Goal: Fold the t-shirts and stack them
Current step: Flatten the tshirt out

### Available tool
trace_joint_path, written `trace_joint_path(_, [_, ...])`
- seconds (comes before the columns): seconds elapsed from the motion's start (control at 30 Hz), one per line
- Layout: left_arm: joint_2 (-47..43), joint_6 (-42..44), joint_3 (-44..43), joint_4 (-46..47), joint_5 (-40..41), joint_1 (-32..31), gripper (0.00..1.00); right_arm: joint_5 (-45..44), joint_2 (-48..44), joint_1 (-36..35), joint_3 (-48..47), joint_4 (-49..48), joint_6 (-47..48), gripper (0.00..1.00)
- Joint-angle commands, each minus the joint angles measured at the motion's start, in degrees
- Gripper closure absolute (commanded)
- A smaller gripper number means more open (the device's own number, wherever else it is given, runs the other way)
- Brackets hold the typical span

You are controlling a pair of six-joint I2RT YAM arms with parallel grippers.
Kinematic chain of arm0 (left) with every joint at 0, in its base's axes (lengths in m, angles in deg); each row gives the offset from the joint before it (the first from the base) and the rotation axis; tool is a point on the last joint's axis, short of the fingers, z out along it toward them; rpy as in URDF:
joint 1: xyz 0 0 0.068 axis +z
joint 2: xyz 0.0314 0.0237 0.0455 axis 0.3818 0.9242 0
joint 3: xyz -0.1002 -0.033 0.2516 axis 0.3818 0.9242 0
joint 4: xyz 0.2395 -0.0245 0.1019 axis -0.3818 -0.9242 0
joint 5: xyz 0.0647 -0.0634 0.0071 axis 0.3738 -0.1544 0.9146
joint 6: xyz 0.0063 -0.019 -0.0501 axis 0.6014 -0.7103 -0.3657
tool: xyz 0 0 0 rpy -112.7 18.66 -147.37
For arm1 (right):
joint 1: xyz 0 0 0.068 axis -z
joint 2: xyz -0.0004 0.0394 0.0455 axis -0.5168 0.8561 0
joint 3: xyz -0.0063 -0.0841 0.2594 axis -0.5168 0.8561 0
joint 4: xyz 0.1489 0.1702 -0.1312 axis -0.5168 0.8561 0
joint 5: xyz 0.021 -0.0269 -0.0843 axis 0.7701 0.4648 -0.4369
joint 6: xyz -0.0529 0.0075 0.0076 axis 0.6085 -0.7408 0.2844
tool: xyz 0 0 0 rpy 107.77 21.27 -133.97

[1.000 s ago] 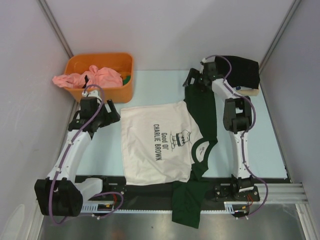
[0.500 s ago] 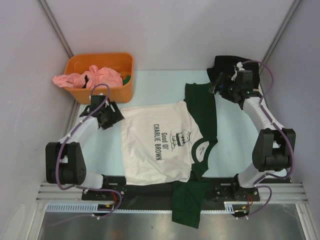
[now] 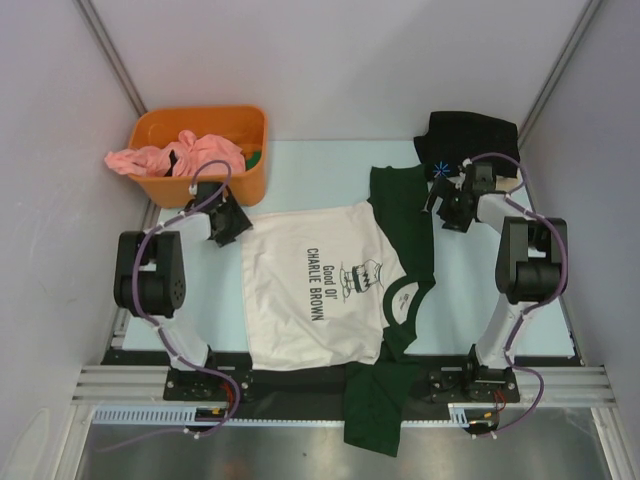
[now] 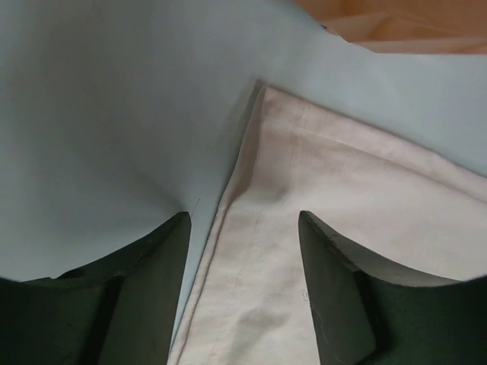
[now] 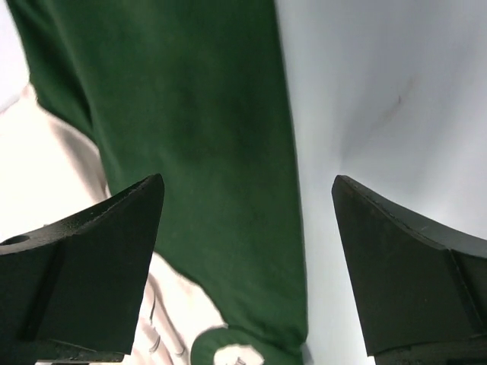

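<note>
The cream t-shirt [image 3: 310,290] with dark green sleeves lies flat mid-table, print up. Its far sleeve [image 3: 400,205] is spread out, and its near sleeve [image 3: 372,410] hangs over the front edge. My left gripper [image 3: 231,224] is open at the shirt's far-left hem corner; in the left wrist view [image 4: 243,228] its fingers straddle the cream hem [image 4: 259,251]. My right gripper [image 3: 445,208] is open at the far sleeve's right edge; the right wrist view [image 5: 247,190] shows the green sleeve [image 5: 190,114] between its fingers. A folded black shirt [image 3: 470,138] with a blue mark lies at the back right.
An orange bin [image 3: 245,185] at the back left holds a pink shirt [image 3: 190,155] that spills over its rim. A beige layer [image 3: 510,184] shows under the black shirt. Walls close in on both sides. A metal rail runs along the front edge.
Both arms have moved, the left elbow toward the back of the table. My right gripper moved from the sleeve's far end to its right edge. My left gripper shifted slightly toward the hem corner.
</note>
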Motion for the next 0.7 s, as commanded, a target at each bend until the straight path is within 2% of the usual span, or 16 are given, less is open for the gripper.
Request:
trace_joint_path(0.0, [2.2,-1.1,-3.6,3.5,0.4,-0.3,0.36,1.4,3.7,0.1,-4.4,-2.3,1.2,0.04])
trace_joint_path(0.07, [3.7,-1.1,-4.3,4.3,0.2,-0.6,0.42,1.8,5.3,0.1,-5.6,-3.0,1.0,0.05])
trace_joint_path(0.1, [4.0,-1.2,-4.6,4.5,0.0,-0.7,0.52,2.0,6.7,0.1,-6.0,-3.4,0.8,0.05])
trace_joint_path(0.17, [5.0,-1.1,-4.8,5.3,-0.3,-0.7,0.63,2.5,8.6,0.0,-8.0,-3.8,0.8,0.08])
trace_joint_path(0.2, [5.0,-1.1,-4.9,5.4,-0.4,-0.8,0.78,2.8,10.3,0.0,-8.7,-3.8,0.9,0.10])
trace_joint_path(0.23, [5.1,-1.1,-4.9,5.6,-0.1,-0.8,0.85,3.2,11.1,0.0,-9.3,-3.8,1.0,0.21])
trace_joint_path(0.27, [5.0,-1.0,-5.4,5.1,0.4,-0.8,1.00,4.1,11.8,-0.1,-9.9,-4.0,1.0,0.28])
trace_joint_path(0.3, [5.1,-0.6,-6.2,4.3,1.9,-0.7,1.00,4.4,12.6,-0.3,-10.8,-4.2,1.0,0.35])
trace_joint_path(0.33, [5.2,-0.2,-7.2,3.2,3.7,-0.7,1.00,4.5,13.8,-0.5,-11.5,-4.2,1.3,0.52])
trace_joint_path(0.4, [6.0,1.3,-11.1,-1.2,6.2,-0.5,1.00,5.0,15.4,-0.8,-12.8,-3.8,1.7,0.65])
trace_joint_path(0.43, [6.1,1.8,-12.5,-2.3,8.2,-0.1,1.00,5.2,16.8,-0.8,-14.2,-3.4,1.8,0.81])
trace_joint_path(0.5, [6.4,3.7,-16.9,-5.3,10.1,0.1,1.00,5.7,18.0,-0.9,-15.7,-3.2,1.9,0.98])
trace_joint_path(0.67, [8.6,8.1,-27.5,-11.6,17.3,0.4,1.00,2.6,21.6,-0.9,-23.8,-0.7,2.4,1.00])
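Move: The t-shirt's hem corner lies about 4 cm ahead of the left hand, 1 cm right and 2 cm below; the orange bin is some 19 cm ahead, 8 cm left. For the right hand, the green sleeve's outer edge is roughly 6 cm ahead, 2 cm left and 3 cm below; the dark folded stack stands about 15 cm ahead of this hand, 7 cm right. Left pinches shirt corner, draws it left and up 3 cm; right reaches 8 cm forward, pinching the sleeve. ##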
